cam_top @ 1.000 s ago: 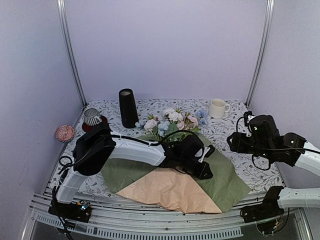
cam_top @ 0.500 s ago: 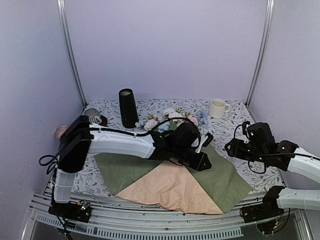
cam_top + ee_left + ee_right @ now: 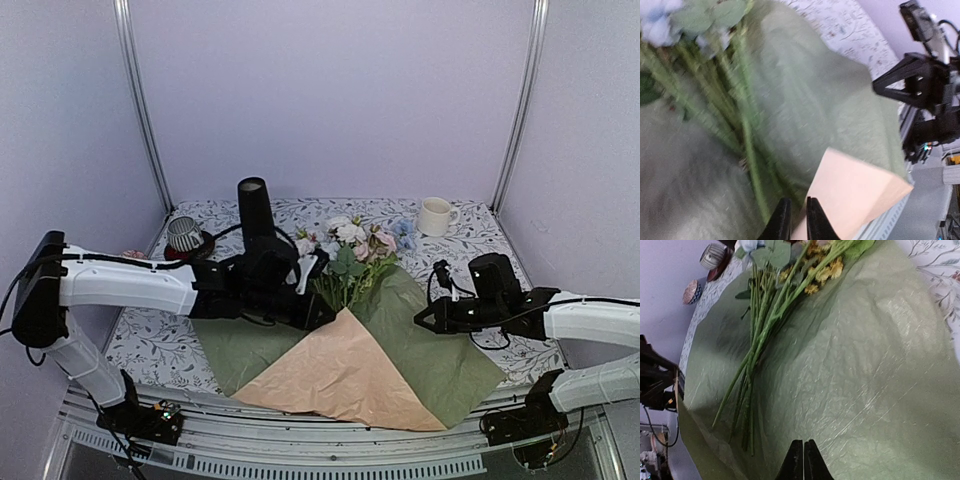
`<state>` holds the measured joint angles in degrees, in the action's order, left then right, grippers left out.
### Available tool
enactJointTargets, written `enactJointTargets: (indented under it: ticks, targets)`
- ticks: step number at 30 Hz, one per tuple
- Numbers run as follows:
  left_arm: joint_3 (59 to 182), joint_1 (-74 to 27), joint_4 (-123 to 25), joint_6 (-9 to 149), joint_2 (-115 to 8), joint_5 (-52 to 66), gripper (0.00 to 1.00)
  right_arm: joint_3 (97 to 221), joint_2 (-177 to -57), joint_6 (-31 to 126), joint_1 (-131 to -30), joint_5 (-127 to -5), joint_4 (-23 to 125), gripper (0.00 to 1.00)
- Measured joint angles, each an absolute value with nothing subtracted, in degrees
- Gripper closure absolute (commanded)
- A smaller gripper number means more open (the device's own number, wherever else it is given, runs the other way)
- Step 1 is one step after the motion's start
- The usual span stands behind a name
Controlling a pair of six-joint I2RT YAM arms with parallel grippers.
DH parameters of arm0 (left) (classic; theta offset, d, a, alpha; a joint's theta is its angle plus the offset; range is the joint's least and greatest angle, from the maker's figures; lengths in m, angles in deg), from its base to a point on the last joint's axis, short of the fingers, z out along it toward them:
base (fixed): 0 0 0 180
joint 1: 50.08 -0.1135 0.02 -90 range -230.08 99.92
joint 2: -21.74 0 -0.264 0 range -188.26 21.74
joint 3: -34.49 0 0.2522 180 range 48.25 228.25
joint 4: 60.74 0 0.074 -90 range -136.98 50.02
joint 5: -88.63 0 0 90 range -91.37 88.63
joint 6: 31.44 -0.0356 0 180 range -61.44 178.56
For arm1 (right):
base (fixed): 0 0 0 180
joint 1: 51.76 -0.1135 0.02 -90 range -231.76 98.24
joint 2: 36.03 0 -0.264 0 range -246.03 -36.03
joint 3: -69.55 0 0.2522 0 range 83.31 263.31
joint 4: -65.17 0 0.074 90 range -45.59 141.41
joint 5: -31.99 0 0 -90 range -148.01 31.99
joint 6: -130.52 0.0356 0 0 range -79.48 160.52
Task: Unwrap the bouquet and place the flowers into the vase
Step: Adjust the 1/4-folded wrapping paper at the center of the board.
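Note:
The bouquet's wrap lies spread open on the table, olive-green side up, with a peach flap folded over at the front. The flowers lie on it, blooms to the rear and stems bare on the green paper. My left gripper is at the flap's tip beside the stems, its jaws nearly closed above the paper, holding nothing. My right gripper hovers over the wrap's right side, shut and holding nothing. The black vase stands upright at the rear left.
A white mug stands at the back right. A striped cup on a red saucer sits left of the vase, behind my left arm. A pink patterned ball lies to the left of the cup. The wrap overhangs the table's front edge.
My left arm swung left and up. My right gripper closed and moved left and down to the wrap's right side.

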<state>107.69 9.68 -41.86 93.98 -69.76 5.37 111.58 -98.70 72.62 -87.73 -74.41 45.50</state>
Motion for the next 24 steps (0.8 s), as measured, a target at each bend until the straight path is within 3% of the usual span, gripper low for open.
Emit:
enactJointTargets:
  ticks: [7, 24]
  targets:
    - [96.2, 6.9, -39.2, 97.5, -64.8, 2.5, 0.86, 110.6, -107.9, 73.2, -87.7, -79.7, 53.1, 0.97]
    - [95.6, 3.8, -37.6, 98.2, -71.2, -3.8, 0.89, 119.9, -127.1, 72.6, -87.7, -74.7, 54.6, 0.94]
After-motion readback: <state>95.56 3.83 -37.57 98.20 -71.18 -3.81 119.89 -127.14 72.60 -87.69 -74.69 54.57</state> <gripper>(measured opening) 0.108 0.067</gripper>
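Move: Both hands hang over the open wrap. The green paper left of the stems lies about 12 cm left of the left hand and some 14 cm below; the green paper right of the stems is almost under the right hand, 2 cm ahead and 9 below. The stems lie 14 cm ahead and 4 right of the left hand, or 14 ahead and 16 left of the right. The orange flap is 8 cm back and 3 right of the left hand. Down and out to the left goes the left hand, about 10 cm each way, from over the wrap's middle towards the green paper left of the stems, its narrow fingers tilting steeper and swinging some 15 degrees counter-clockwise. The right hand sinks about 8 cm, easing forward and slightly left over the green paper right of the stems, fingers shut. Contact with the paper can't be seen. ##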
